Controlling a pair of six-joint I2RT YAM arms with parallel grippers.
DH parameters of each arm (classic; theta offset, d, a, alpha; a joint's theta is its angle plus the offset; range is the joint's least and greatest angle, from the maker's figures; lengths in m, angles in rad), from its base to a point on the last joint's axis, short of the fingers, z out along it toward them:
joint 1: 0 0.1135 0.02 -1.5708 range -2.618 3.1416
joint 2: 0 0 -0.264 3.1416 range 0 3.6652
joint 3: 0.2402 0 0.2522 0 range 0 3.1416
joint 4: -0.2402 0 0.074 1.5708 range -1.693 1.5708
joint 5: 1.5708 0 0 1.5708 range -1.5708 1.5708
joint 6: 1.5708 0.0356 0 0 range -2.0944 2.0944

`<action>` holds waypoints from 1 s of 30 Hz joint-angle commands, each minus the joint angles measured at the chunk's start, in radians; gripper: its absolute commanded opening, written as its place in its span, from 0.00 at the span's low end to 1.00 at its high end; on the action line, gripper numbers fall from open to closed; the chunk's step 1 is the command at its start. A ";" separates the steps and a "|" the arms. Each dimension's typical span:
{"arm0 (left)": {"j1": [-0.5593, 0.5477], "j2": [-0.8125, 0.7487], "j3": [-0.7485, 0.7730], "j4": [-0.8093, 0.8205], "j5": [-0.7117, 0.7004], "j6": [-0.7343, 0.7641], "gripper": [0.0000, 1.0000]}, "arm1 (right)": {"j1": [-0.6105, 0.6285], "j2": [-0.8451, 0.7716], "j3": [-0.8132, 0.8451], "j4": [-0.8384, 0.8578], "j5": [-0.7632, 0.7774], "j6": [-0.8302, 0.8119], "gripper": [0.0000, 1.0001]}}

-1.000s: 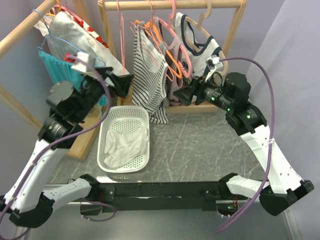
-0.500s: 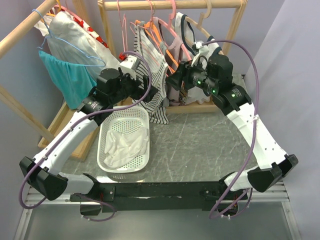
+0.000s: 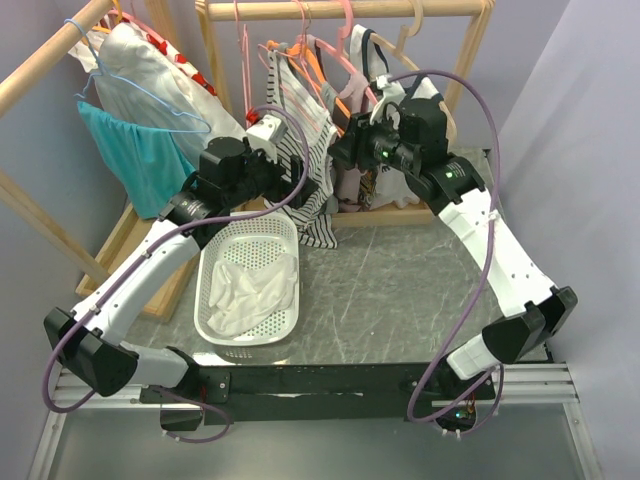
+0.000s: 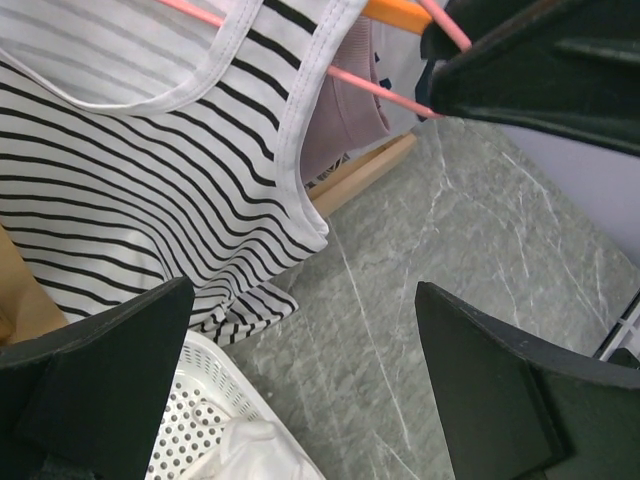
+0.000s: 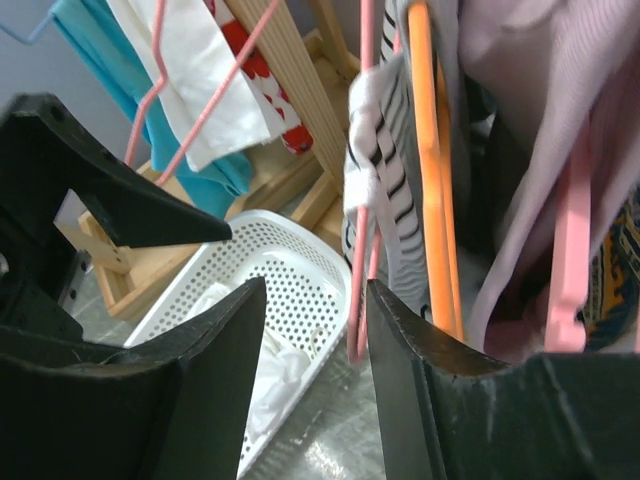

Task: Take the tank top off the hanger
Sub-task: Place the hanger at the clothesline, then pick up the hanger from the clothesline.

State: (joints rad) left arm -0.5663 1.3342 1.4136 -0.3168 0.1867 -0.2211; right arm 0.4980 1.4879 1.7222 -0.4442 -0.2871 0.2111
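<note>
The black-and-white striped tank top hangs on a pink hanger at the wooden rack. In the left wrist view its stripes fill the upper left, with the pink hanger's arm crossing above. My left gripper is wide open in front of the top's lower part, with nothing between its fingers. My right gripper is at the hanger's right side. It is open, narrowly, with the hanger's lower corner between its fingers, close against the right one.
A white perforated basket with a white cloth stands on the marble table below the left arm. An orange hanger, a pink garment and a navy-trimmed top hang close beside the tank top. Teal and white clothes hang on the left rack.
Both arms have swung in to the striped tank top, the left from beside the far-left rack. The right gripper's fingers have narrowed around the pink hanger's corner.
</note>
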 commanded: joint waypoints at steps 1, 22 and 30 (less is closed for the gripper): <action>-0.003 0.003 0.010 0.009 -0.004 0.032 0.99 | 0.007 0.038 0.089 0.028 -0.047 -0.022 0.50; -0.003 0.008 0.005 -0.021 -0.064 0.035 0.99 | 0.106 0.179 0.234 0.004 0.169 -0.118 0.40; -0.003 0.002 -0.004 -0.021 -0.070 0.034 0.99 | 0.151 0.172 0.241 0.015 0.286 -0.144 0.00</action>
State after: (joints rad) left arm -0.5663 1.3399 1.4132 -0.3466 0.1291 -0.1997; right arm 0.6270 1.6802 1.9175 -0.4614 -0.0746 0.1036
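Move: The near lower corner of the pink hanger carrying the striped tank top lies some 3 cm ahead of the right hand, 4 cm to its left and about level with it. The tank top's body hangs about 8 cm ahead, 7 cm left and 8 cm lower; the orange hanger's near end is roughly 6 cm ahead and 1 cm left, at hand height. From the left hand that pink corner is about 6 cm ahead, 4 cm right and 5 cm higher. The right hand's half-open fingers close nearly shut and pinch the pink hanger's near end just under the striped tank top's strap, after reaching left and forward about 5 to 6 cm along their own pointing direction. Late on, the wrist rolls some 10 degrees, its left side dropping. The left hand stays wide open beside the tank top, drifting barely a centimetre. ##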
